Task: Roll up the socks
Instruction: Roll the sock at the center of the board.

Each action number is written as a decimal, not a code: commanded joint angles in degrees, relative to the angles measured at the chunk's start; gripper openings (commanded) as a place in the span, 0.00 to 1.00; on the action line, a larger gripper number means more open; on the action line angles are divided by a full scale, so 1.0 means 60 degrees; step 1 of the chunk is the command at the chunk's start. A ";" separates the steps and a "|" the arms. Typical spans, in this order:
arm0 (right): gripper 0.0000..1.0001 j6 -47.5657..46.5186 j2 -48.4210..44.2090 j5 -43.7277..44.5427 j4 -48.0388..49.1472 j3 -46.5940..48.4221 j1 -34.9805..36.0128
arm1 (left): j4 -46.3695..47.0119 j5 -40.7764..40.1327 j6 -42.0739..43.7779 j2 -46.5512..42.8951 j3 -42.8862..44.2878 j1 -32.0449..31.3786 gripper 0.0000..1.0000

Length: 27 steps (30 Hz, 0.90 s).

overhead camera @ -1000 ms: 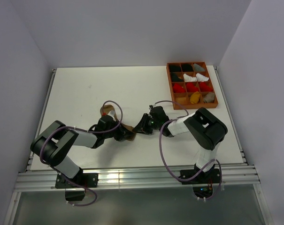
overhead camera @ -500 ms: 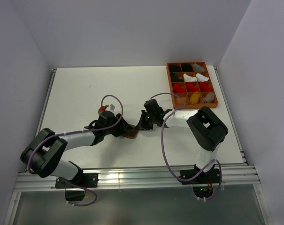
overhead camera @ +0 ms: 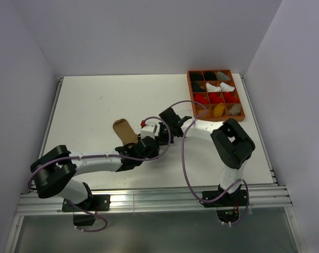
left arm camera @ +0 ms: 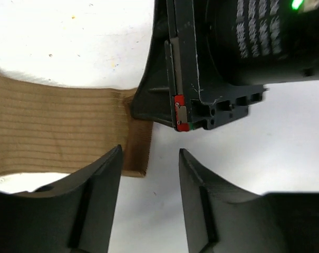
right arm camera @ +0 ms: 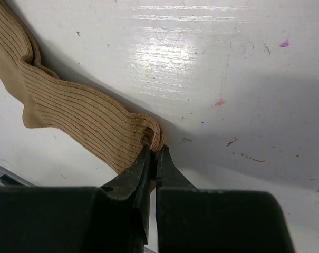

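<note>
A light brown ribbed sock lies flat near the middle of the table, its far end hidden under the two arms. In the right wrist view the sock runs up to the left, and my right gripper is shut on its bunched end. My right gripper meets my left gripper over that end. In the left wrist view the sock lies to the left; my left gripper is open with only bare table between its fingers, the sock's corner just beside the left finger.
An orange-brown tray with compartments holding rolled sock bundles in black, grey, white, red and yellow stands at the back right. The right gripper's black body sits close in front of the left fingers. Walls enclose the table on three sides.
My left gripper has opened, let go of the sock and reached further right. My right gripper has shut on the sock's end.
</note>
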 commanded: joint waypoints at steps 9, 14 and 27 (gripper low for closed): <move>0.00 -0.0218 0.0188 0.0131 -0.0554 0.0473 -0.0001 | 0.0036 -0.1691 0.1472 0.1649 0.1066 -0.0743 0.42; 0.00 -0.0174 0.0247 0.0043 -0.0495 0.0414 -0.0001 | -0.0155 -0.1676 0.1297 0.2235 0.1242 -0.0846 0.38; 0.00 -0.0087 -0.0001 -0.0642 0.0511 -0.0024 -0.0030 | -0.1576 -0.2086 0.0535 0.2939 0.1769 -0.0905 0.02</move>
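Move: The near corner of the sock's rolled end lies about 5 cm below the left hand, some 1 cm ahead and 1 cm to its right. The right fingertips, pinching the far part of that end, are about 4 cm ahead, 3 cm right and 5 cm below the left hand; the sock's toe lies roughly 11 cm ahead and 13 cm left, about 6 cm down. From the right hand that near corner is about 3 cm back and 2 cm left, nearly level. The left fingers come to pinch the near corner of the rolled end, right beside the right gripper. The left hand sinks about 5 cm almost straight down, its left side rising some 20 degrees, the half-open fingers narrowing on the way and drawing nearly shut once low. The right hand stays in place and keeps its pinch on the far part. ##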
